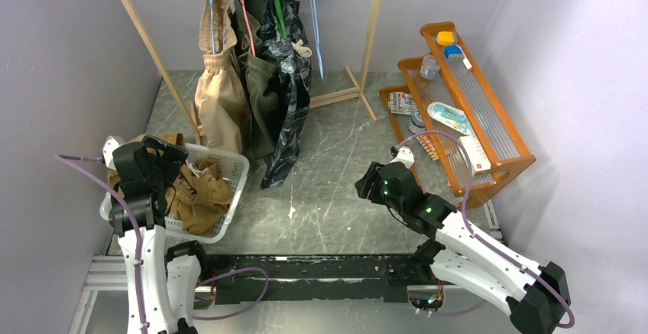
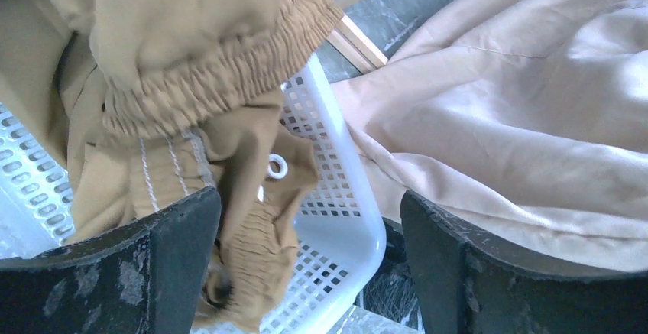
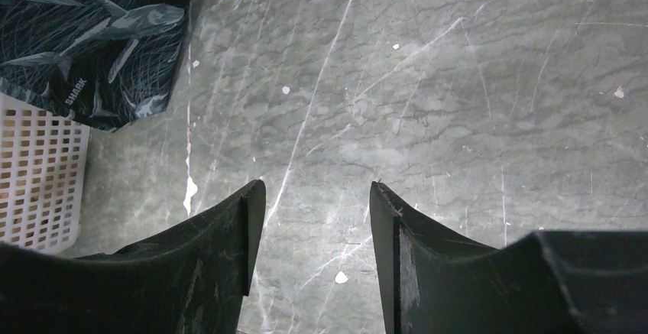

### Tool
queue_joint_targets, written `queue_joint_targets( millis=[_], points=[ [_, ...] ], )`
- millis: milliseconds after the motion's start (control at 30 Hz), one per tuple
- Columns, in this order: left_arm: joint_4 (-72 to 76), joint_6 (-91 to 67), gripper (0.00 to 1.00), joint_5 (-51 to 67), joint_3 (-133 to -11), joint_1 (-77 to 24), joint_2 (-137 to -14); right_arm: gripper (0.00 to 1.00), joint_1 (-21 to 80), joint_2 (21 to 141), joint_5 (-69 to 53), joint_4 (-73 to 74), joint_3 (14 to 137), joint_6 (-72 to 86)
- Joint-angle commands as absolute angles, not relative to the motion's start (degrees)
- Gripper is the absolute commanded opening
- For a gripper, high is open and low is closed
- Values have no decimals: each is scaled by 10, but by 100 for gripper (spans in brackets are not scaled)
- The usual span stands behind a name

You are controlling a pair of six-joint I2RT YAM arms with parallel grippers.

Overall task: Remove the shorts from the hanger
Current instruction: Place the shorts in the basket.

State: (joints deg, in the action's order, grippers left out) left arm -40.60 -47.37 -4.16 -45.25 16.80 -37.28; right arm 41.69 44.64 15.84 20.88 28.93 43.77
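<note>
Three shorts hang from hangers on the wooden rack: light beige shorts (image 1: 218,97), olive green shorts (image 1: 260,101) and dark patterned shorts (image 1: 289,97). Tan brown shorts (image 1: 200,195) lie crumpled in the white basket (image 1: 238,167). My left gripper (image 1: 159,160) hovers over the basket, open. In the left wrist view its jaws (image 2: 309,223) stand wide apart; the tan brown shorts (image 2: 191,59) drape beside the left finger, ungripped, with the beige shorts (image 2: 527,120) to the right. My right gripper (image 1: 376,183) is open over bare table, nothing between its fingertips (image 3: 317,189).
An empty blue hanger (image 1: 313,28) hangs at the rack's right. An orange wooden shelf (image 1: 497,131) with small items stands at the right. The rack's foot (image 1: 355,89) lies on the table behind. The patterned shorts' hem (image 3: 92,36) and basket corner (image 3: 38,173) show left of the right gripper.
</note>
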Motion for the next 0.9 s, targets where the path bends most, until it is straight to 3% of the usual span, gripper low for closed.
queue_joint_targets(
  millis=[0,267,500,867],
  points=[
    [-439,-479,91,-15,-468,174,-348,56,417,449,160,200,301,439],
    [-417,-416,92,-72,-508,173,-326,56,417,447,163,205,301,437],
    [-420,-431,93,-283,-525,174,-406,56,417,452,157,199,299,435],
    [-335,-482,90,-480,-522,173,-481,57,416,483,147,202,324,423]
  ],
)
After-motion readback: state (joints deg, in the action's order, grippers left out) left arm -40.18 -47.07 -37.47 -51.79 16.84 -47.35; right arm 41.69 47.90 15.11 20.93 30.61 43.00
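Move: The released brown shorts lie in the basket, their middle about 5 cm back and 6 cm left of the open left hand and some 14 cm lower. The basket's middle is about 6 cm back, 4 cm left and 17 cm below that hand; the hanging tan pants are about 12 cm ahead and 10 cm right, near hand height. From the right hand, the shorts are about 48 cm left, 2 cm ahead and 5 cm below. Over the brown shorts' left part, at the basket's left side, the empty left hand rises some 4 cm with a slight backward drift, then swings about 10 cm left, dipping and lifting a little again at the end. As it swings, it turns nearly 30 degrees counter-clockwise and rolls its left side up; the fingers stay wide open, with no touch to be seen. ##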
